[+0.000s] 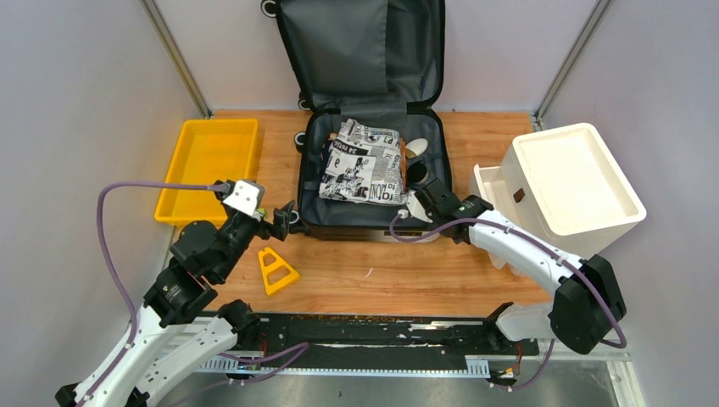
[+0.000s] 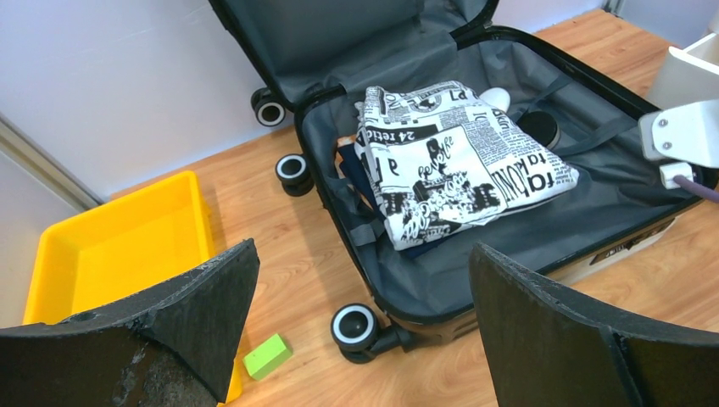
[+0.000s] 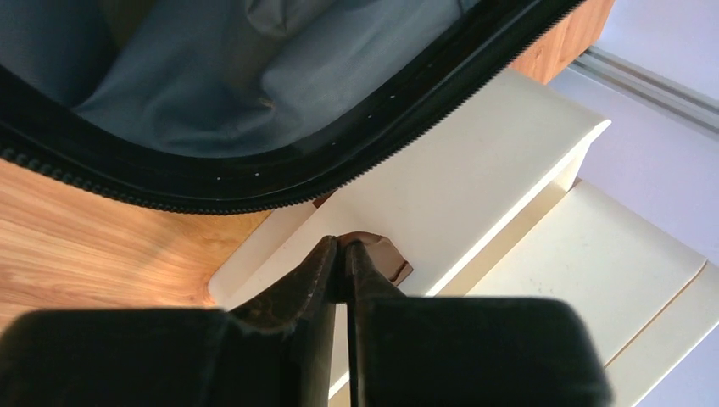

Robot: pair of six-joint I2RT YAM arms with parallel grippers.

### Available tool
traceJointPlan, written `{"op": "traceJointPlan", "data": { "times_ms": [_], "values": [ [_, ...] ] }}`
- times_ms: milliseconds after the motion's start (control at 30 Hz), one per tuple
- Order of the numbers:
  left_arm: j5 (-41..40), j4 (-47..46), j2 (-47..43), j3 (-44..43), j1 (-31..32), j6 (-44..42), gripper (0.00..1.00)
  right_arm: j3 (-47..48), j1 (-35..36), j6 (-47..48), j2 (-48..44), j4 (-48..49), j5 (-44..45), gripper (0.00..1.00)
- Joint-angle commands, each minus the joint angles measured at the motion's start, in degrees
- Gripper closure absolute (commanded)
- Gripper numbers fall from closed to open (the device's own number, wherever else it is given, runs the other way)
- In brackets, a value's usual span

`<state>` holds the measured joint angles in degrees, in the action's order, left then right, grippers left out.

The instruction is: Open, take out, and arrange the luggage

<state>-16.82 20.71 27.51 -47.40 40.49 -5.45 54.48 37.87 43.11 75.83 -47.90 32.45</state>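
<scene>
The luggage (image 1: 373, 212) lies open on the wooden table, its lid (image 1: 365, 51) leaning on the back wall and its grey lining showing. Inside are a folded newspaper-print cloth (image 1: 363, 163) (image 2: 449, 165), a white item (image 1: 417, 148) and a black round item (image 1: 417, 175). My left gripper (image 1: 284, 222) (image 2: 363, 254) hovers open and empty over the suitcase's front-left wheel (image 2: 356, 326). My right gripper (image 1: 434, 201) (image 3: 343, 243) is shut by the suitcase's front-right corner. A small brown knob (image 3: 381, 254) on the white bin sits right behind its fingertips.
A yellow tray (image 1: 208, 165) (image 2: 110, 246) stands left of the suitcase. A white bin (image 1: 576, 182) (image 3: 509, 170) with a drawer pulled out stands on the right. A yellow triangular piece (image 1: 277, 270) and a green block (image 2: 267, 356) lie on the wood near the left gripper.
</scene>
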Motion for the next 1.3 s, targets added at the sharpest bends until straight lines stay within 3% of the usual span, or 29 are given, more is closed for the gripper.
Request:
{"op": "traceJointPlan", "data": {
  "times_ms": [0, 33, 133, 267, 400, 467, 733, 867, 1100, 1200, 1267],
  "values": [
    [-0.3, -1.8, 0.6, 0.1, 0.1, -0.6, 0.0, 4.2, 1.1, -5.1, -0.9, 1.7, -1.7, 0.8],
    [-0.2, -1.7, 0.7, 0.1, 0.1, -0.6, 0.0, 4.8, 1.2, -6.1, -1.2, 1.3, -1.9, 0.72],
    [-0.1, -1.8, 0.6, 0.0, 0.1, -0.6, 0.0, 6.7, 1.6, -8.7, -2.8, 0.5, -4.7, 0.62],
    [-0.4, -1.6, 0.8, 0.1, 0.1, -0.8, 0.0, 8.2, 1.6, -12.2, -6.2, 1.4, -8.6, 0.54],
    [-0.9, -1.5, 1.0, 0.0, 0.1, -1.0, 0.0, 11.2, 1.6, -22.6, -6.7, 6.2, -12.6, 0.53],
    [-1.2, -1.5, 1.0, 0.0, 0.1, -1.1, 0.0, 12.4, 1.5, -26.2, -4.6, 8.2, -16.4, 0.53],
    [-2.7, -1.6, 0.6, 0.3, 0.1, -1.4, 0.0, 21.7, -1.9, -29.1, 12.6, 13.3, -13.3, 0.4],
    [-3.5, -1.6, 0.7, 0.4, 0.1, -1.6, 0.0, 26.2, -4.6, -29.7, 19.6, 14.8, -13.8, 0.39],
    [-3.8, -1.8, 0.6, 0.5, 0.1, -1.8, 0.0, 28.8, -9.9, -29.1, 26.4, 18.8, -17.3, 0.41],
    [-3.8, -1.8, 0.6, 0.4, 0.1, -1.9, 0.0, 29.3, -11.8, -28.9, 28.4, 20.1, -18.9, 0.38],
    [-3.7, -1.9, 0.6, 0.4, 0.1, -1.9, 0.0, 29.5, -12.4, -28.3, 29.3, 20.8, -19.9, 0.31]
  ]
}}
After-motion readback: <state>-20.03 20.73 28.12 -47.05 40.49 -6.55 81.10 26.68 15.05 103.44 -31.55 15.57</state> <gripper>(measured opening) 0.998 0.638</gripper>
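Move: The right hand's shut fingers still hold the brown handle of the pulled-out white drawer, just outside the suitcase. From it the black round tin in the suitcase lies some 17 cm ahead, 14 cm left and about 5 cm lower. The white cup stands roughly 8 cm beyond the tin; the newspaper-print bag's middle is about 14 cm left of the tin and 2 cm farther out. From the left hand the tin is about 22 cm ahead, 31 cm right and 25 cm below. Letting go of the drawer handle, the right hand opens its fingers a bit past half and climbs about 6 cm while swinging left over the suitcase's right rim. It then reaches forward and sinks again towards the black tin, ending some 15 cm farther forward. Along the way the wrist rolls left side up and turns clockwise, some 45 degrees altogether, leaving the fingers pointing forward and down. ##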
